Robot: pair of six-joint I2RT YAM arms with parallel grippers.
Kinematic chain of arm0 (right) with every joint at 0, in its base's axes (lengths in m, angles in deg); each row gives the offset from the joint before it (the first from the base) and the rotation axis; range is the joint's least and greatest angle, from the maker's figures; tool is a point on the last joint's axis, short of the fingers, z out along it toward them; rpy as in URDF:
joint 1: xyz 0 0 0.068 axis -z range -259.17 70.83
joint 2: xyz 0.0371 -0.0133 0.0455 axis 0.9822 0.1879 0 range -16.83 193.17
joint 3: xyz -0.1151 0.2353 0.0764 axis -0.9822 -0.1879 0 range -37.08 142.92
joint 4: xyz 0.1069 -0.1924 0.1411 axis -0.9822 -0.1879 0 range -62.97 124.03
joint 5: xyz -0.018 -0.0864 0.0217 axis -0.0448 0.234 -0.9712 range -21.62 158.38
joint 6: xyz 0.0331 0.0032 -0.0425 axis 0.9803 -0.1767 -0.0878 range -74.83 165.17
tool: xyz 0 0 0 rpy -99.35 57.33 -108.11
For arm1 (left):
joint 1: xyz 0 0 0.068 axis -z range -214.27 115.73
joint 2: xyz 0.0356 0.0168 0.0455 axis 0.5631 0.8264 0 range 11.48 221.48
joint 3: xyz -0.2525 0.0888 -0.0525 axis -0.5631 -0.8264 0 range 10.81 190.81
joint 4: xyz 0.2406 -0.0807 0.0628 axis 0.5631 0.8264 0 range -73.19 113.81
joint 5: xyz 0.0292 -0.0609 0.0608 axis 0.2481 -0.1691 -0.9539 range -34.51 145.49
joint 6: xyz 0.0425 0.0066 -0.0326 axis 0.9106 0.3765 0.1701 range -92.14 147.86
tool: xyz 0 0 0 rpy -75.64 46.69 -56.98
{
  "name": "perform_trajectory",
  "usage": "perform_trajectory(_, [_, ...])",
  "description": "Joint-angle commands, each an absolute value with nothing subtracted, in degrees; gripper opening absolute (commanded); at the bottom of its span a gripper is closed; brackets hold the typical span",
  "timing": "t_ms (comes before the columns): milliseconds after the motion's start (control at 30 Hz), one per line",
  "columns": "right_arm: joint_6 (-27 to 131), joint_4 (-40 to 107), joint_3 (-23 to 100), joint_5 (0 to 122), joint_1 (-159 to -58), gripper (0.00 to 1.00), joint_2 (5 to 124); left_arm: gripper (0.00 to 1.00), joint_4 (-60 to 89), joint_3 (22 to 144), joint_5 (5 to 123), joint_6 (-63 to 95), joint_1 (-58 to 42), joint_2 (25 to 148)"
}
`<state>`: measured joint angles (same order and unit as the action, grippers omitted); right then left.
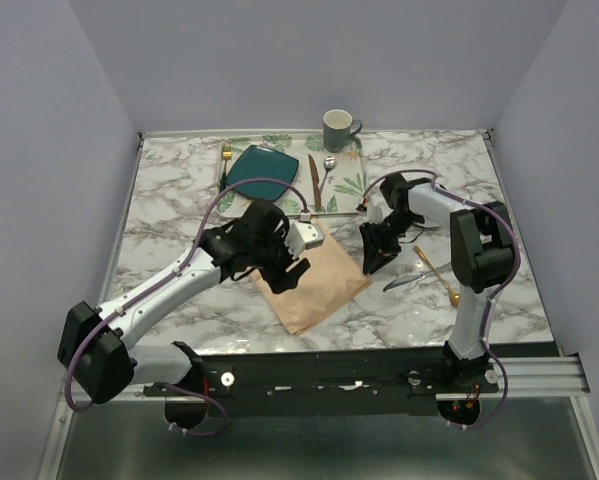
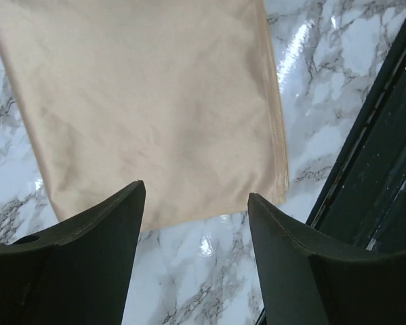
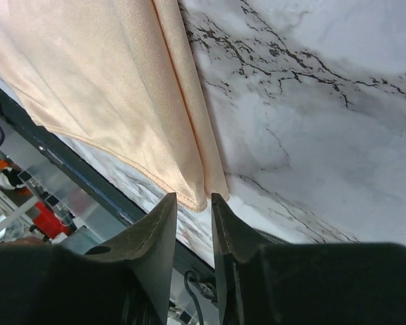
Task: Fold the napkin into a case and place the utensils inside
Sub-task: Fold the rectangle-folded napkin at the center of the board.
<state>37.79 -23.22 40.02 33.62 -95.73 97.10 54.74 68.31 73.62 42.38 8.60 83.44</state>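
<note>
The peach-tan napkin [image 1: 324, 285] lies folded on the marble, a doubled rectangle with a fold along one side [image 2: 155, 101]. My left gripper [image 1: 287, 272] hangs over its left part. In the left wrist view that gripper [image 2: 196, 196] is open, with the napkin's edge showing between its fingertips and bare marble nearer the gripper. My right gripper [image 1: 375, 258] is at the napkin's right corner. In its own view it [image 3: 194, 198] is open a little, and the napkin's [image 3: 121, 88] folded corner lies free just past the fingertips. To the right lie the silver knife [image 1: 404, 281] and the gold spoon [image 1: 441, 278].
A leaf-patterned tray [image 1: 351, 180] at the back holds a teal plate [image 1: 263, 172], a gold fork [image 1: 225, 160], a brown-handled knife [image 1: 315, 182] and a green mug [image 1: 337, 129]. The table's dark front rail [image 2: 372, 169] runs close to the napkin's near edge.
</note>
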Motion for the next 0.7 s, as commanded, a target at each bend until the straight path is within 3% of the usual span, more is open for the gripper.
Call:
perform_trajectory(0, [37.0,-23.7,41.4,35.5,-96.4,0.34,99.5,0.73,57.3,69.7,81.3,42.5,1.0,85.1])
perform_trajectory(433, [35.2,-23.0,32.9,35.9,-99.8,0.09,98.1,0.71,48.8,65.1,88.0,33.3,-10.9,83.2])
perform_trajectory(600, [35.2,-22.8,27.7,33.6,-101.9,0.09,94.4,0.71,46.6,62.8,93.6,30.2,-16.2,81.0])
perform_trajectory(667, [35.3,-22.9,26.9,34.0,-102.2,0.16,92.2,0.73,45.3,62.8,94.9,28.8,-17.2,80.1])
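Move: The napkin's right corner lies just below the right hand's fingertips, about 2 cm back and 2 cm down. The silver knife is some 10 cm to this hand's right, about 1 cm back, and the gold spoon about 16 cm right and level, both roughly 3 cm lower. From the left hand, some 12 cm above the table, the napkin's left corner is about 4 cm ahead and 6 cm left, its near corner 8 cm back and 2 cm right. Down a little and then straight back, about 7 cm in all, the right hand shuts its part-open fingers on the napkin's right corner, pinches it and drags it towards the robot. Meanwhile the empty left hand travels level, about 5 cm forward and as much left, high over the napkin's left part, turning some 20 degrees counter-clockwise with its fingers staying wide open. ##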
